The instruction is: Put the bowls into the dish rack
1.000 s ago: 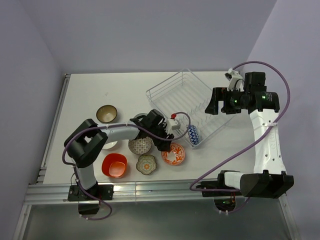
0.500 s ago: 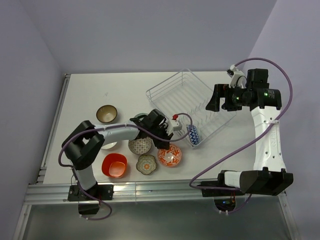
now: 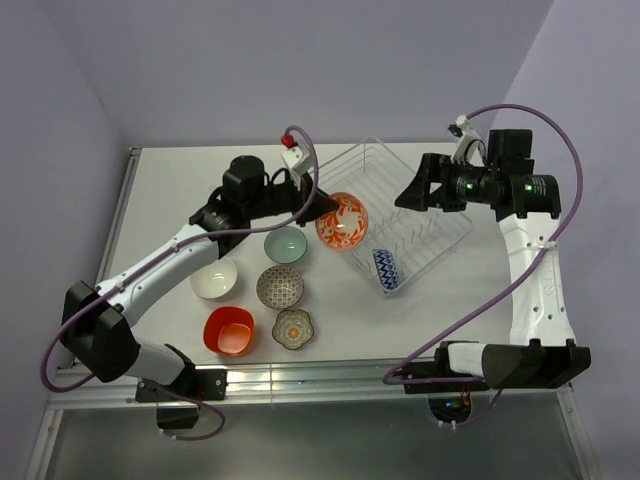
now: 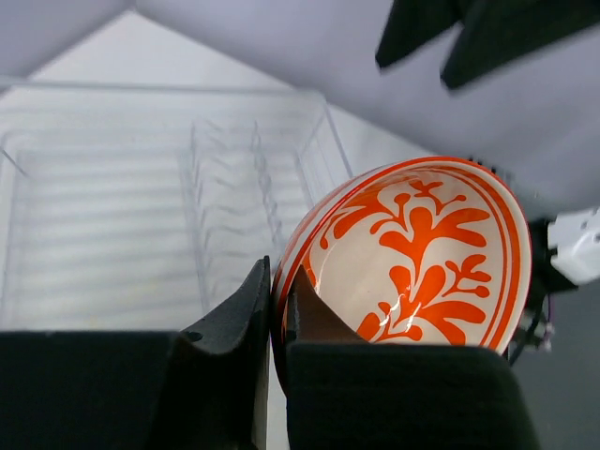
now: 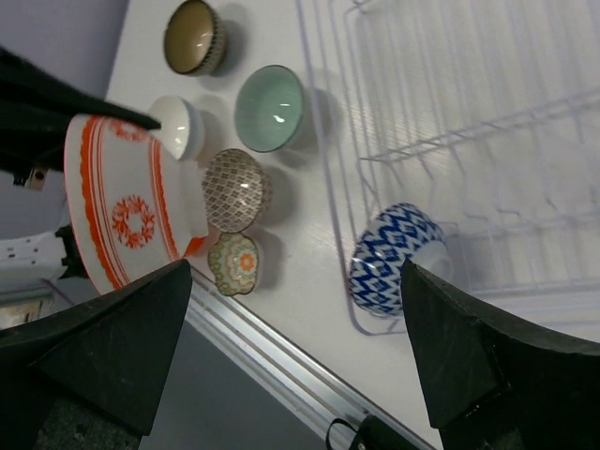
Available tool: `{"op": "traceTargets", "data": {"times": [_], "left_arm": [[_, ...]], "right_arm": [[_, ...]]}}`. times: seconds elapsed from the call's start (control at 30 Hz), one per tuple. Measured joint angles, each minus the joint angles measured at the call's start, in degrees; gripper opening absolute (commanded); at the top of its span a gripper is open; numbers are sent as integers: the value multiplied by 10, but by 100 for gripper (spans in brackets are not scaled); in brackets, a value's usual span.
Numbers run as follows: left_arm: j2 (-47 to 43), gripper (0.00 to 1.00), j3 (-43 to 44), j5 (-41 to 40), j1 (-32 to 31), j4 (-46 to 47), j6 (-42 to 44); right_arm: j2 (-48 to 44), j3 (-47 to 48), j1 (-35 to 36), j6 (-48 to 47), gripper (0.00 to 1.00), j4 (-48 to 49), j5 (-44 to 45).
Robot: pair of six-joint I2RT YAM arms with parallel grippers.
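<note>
My left gripper (image 3: 322,207) (image 4: 278,302) is shut on the rim of the patterned orange bowl (image 3: 342,221) (image 4: 422,248) (image 5: 122,216), held up on edge over the left side of the dish rack (image 3: 400,190) (image 4: 141,225) (image 5: 450,141). A blue zigzag bowl (image 3: 387,268) (image 5: 394,258) stands in the rack's near corner. On the table lie the teal (image 3: 285,244) (image 5: 272,108), white (image 3: 214,279), grey-brown (image 3: 280,287), orange-red (image 3: 229,331) and flower-shaped (image 3: 293,328) bowls. The dark brown bowl (image 5: 194,36) shows only in the right wrist view. My right gripper (image 3: 412,192) (image 5: 295,281) hangs open and empty above the rack.
The left arm (image 3: 170,255) stretches across the table's left half, above the loose bowls. A metal rail (image 3: 300,380) runs along the near edge. The rack's upright tines (image 4: 230,178) fill its middle.
My left gripper shut on the patterned orange bowl at the front of the table, then lifted it up and back to the rack's left side. The right gripper edged slightly left.
</note>
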Motion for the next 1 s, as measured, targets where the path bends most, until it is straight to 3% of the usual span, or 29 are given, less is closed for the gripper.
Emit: {"op": "traceTargets", "data": {"times": [0.3, 0.57, 1.0], "left_arm": [[22, 0, 5, 7, 57, 146, -141], [47, 0, -3, 24, 62, 234, -253], [66, 0, -3, 48, 62, 298, -320]], "right_arm": [[-14, 0, 120, 106, 100, 112, -57], [-13, -8, 126, 213, 100, 216, -86], [1, -31, 137, 269, 99, 262, -119]]}}
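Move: Some 19 cm to the right of the left hand, about 2 cm ahead and slightly higher, waits the open right gripper. From the right hand, the held orange-patterned bowl lies about 15 cm left, 4 cm back and 6 cm lower. The rack's middle is some 15 cm ahead, 7 cm left and 30 cm below the right hand; the blue bowl in it is 6 cm left, 2 cm back, 27 cm below. Closing on the held bowl from the right, the right hand travels about 10 cm left and 7 cm up, its wide-open fingers levelling some 20 degrees and turning a little counter-clockwise. The left hand keeps its pinch on the rim, lifts the bowl about 6 cm and carries it roughly 4 cm forward early on, tipping its fingertips up to present the bowl's far side to the right gripper. ##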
